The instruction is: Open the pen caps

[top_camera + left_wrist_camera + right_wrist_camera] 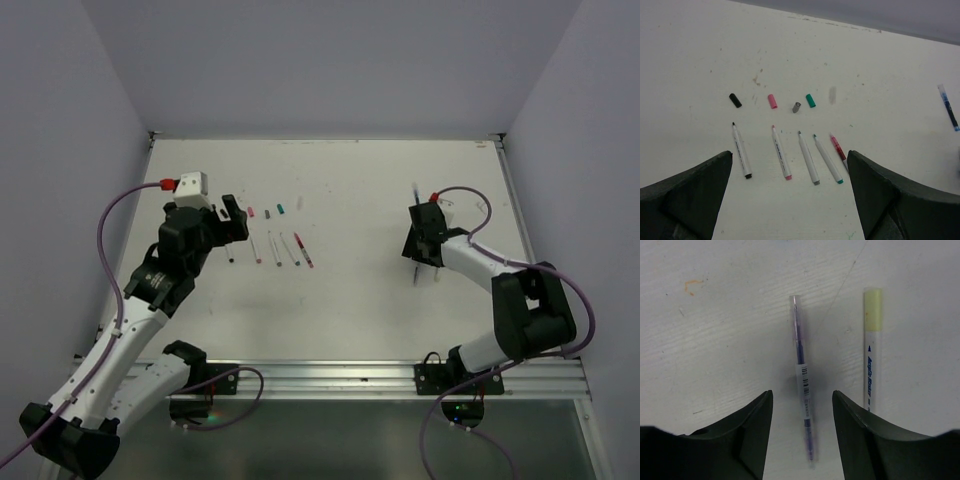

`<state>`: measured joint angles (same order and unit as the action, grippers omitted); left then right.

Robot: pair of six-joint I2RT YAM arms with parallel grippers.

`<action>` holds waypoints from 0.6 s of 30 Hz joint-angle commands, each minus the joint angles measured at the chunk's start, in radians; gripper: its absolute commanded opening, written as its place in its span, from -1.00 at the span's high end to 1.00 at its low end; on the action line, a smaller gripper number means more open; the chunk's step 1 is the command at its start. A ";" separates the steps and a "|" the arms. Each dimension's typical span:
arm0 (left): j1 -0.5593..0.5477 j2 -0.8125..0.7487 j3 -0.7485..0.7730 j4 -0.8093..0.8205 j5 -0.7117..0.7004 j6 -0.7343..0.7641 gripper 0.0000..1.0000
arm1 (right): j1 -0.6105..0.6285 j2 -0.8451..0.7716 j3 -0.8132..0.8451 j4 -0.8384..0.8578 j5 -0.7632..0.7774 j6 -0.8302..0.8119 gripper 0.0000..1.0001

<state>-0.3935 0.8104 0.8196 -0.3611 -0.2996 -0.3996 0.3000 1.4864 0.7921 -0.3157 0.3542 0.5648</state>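
Note:
In the left wrist view several loose pen caps lie in a row: black point(735, 100), pink point(772, 101), grey point(796, 107), green point(811, 100). Below them lie uncapped white pens point(742, 151) point(809, 158) and a red pen point(838, 150). My left gripper point(790, 156) hangs open above them, touching nothing. My right gripper point(802, 395) is open low over the table. A slim blue pen point(801, 365) lies between its fingers with a gap on each side. Beside it lies a white pen point(871, 375) wearing a yellow cap point(872, 309).
From above, the row of pens point(273, 247) lies just right of the left gripper point(232, 220). The right gripper point(425, 245) is at the right middle of the table point(350, 180). Grey walls close in the far and side edges.

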 commanded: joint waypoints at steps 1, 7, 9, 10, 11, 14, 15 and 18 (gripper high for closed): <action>0.005 0.012 -0.010 0.025 0.028 0.027 -1.00 | -0.007 0.021 -0.013 0.040 -0.069 0.023 -0.06; 0.005 0.027 -0.014 0.043 0.098 0.027 -1.00 | -0.007 0.057 -0.028 0.069 -0.139 0.017 0.21; 0.005 0.033 -0.017 0.054 0.119 0.025 -1.00 | -0.007 0.075 -0.030 0.066 -0.150 0.015 0.30; 0.005 0.038 -0.019 0.056 0.138 0.024 -1.00 | -0.007 0.081 -0.030 0.064 -0.152 0.015 0.34; 0.005 0.041 -0.017 0.057 0.149 0.022 -1.00 | -0.007 0.089 -0.031 0.069 -0.150 0.011 0.39; 0.005 0.055 -0.020 0.077 0.194 0.012 -1.00 | 0.004 0.098 -0.042 0.075 -0.176 0.001 0.73; 0.005 0.064 -0.022 0.082 0.206 0.004 -1.00 | 0.014 0.097 -0.044 0.087 -0.182 -0.008 0.79; 0.005 0.090 -0.025 0.105 0.260 -0.027 -1.00 | 0.085 0.083 -0.047 0.118 -0.192 -0.031 1.00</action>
<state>-0.3931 0.8833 0.8036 -0.3252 -0.1169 -0.4065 0.3161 1.5494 0.7731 -0.2398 0.2413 0.5480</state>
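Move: The clear purple pen, cap end pointing outward, lies almost straight beneath the right hand, its middle some 2 cm below and 1 cm ahead. The yellow marker lies about 6 cm to the right of the pen and level with it, while the blue pen lies roughly 17 cm beyond it on the same line. From the left hand the purple pen is about 46 cm to the right, 5 cm ahead and 23 cm below. Down about 2 cm while easing left, the right hand brings its half-open fingers around the purple pen, then closes them and pinches the barrel at the white label, behind the cap, still edging left to about 2.5 cm in all. Wide open and high, the left hand swings 3.5 cm right and sinks 2 cm, turning about 10 degrees clockwise. ##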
